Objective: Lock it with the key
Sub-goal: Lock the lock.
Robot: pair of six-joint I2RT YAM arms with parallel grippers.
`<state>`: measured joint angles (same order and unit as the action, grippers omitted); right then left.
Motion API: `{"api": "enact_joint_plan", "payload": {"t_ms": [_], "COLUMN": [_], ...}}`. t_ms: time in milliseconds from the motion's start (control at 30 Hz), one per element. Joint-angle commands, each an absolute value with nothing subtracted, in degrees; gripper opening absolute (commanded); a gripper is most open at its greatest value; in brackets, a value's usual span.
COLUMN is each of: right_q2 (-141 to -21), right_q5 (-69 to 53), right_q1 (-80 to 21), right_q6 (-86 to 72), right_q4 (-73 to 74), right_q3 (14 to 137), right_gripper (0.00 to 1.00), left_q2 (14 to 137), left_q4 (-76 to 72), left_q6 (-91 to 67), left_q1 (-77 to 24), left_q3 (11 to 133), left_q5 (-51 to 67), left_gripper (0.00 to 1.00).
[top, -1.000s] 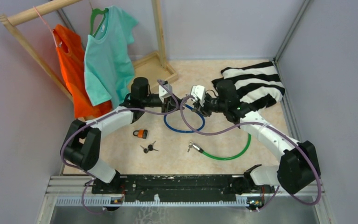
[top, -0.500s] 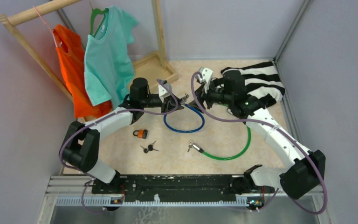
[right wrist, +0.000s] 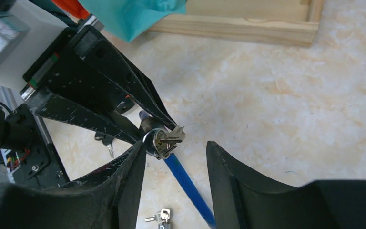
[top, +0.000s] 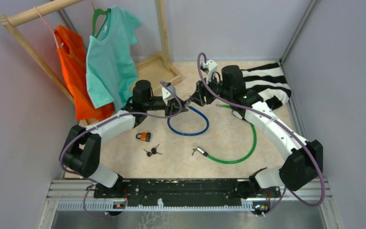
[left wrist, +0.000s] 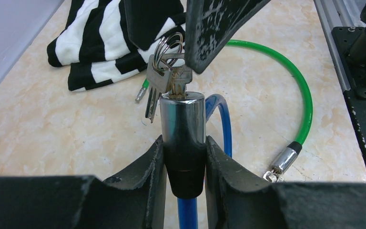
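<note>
My left gripper (left wrist: 185, 157) is shut on the black-and-chrome cylinder (left wrist: 183, 119) of the blue cable lock (top: 189, 125) and holds it well above the table. A bunch of silver keys (left wrist: 167, 71) hangs from its end, with one key in the keyhole. My right gripper (right wrist: 176, 144) stands open around that bunch (right wrist: 168, 139). The keys sit close to its left finger (right wrist: 124, 181), with a wide gap to the other. In the top view the two grippers, left (top: 178, 104) and right (top: 198, 98), meet nose to nose at mid-table.
A green cable lock (top: 248, 143) with its own keys (top: 195, 150) lies to the right. An orange padlock (top: 145, 137) and black keys (top: 152, 151) lie in front. A striped cloth (top: 267, 86) sits far right. A wooden rack base (top: 159, 69) with hanging shirts (top: 109, 57) stands far left.
The right gripper let go of the keys, drew back and up, turned its wrist, then came back around the bunch with jaws wider. The left gripper and the lock stayed still.
</note>
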<state>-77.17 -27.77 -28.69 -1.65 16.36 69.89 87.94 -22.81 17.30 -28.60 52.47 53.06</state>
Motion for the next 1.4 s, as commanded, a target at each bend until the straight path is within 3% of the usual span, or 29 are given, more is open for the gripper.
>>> {"api": "enact_joint_plan", "payload": {"t_ms": [0, 600, 1067, 1367], "right_q2": [-78.6, -80.1, -80.3, -81.5], "right_q5": [-28.6, -31.6, -34.4, -43.2], "right_q1": [-28.5, -28.5, -28.4, -26.2], "right_q6": [-5.7, -5.1, 6.3, 15.7], "right_q4": [15.0, 13.8, 13.5, 13.9], "right_q3": [72.6, 72.7, 71.9, 72.0], "right_gripper": [0.47, 0.19, 0.10, 0.05], "left_q2": [86.9, 86.5, 86.2, 85.6], "left_q4": [-22.7, -22.2, -21.0, -19.1], "left_q6": [18.1, 19.1, 20.8, 22.1], "left_q1": [-29.4, -29.6, -29.7, -29.6], "left_q3": [51.5, 51.3, 51.1, 51.1], "left_q5": [53.0, 53.0, 56.1, 60.2], "left_gripper": [0.00, 0.00, 0.00, 0.00]}}
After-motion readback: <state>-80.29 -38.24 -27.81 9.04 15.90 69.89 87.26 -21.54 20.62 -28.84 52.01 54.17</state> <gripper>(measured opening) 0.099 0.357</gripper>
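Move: The key stands in the blue cable lock's head, which the left fingers already hold. Its bow is about 1 cm back, 2 cm to the left and 2 cm below the open right fingers, and some 4 cm above and 1 cm ahead of the left hand. From the right hand the lock head's middle is 2 cm back, 3 cm left and 5 cm down. The green cable lock lies about 16 cm back, 3 cm right and 24 cm below; the orange padlock 11 cm back, 22 cm left, equally low. The right fingers shut from half open to nearly closed and pinch the key's bow, the hand having first sunk about 1.5 cm and eased 1 cm left to it. Then, almost in place, the right hand rolls some 15 degrees anticlockwise as seen from behind it, drifting slightly back. The left hand stays put and keeps its hold on the lock head. ##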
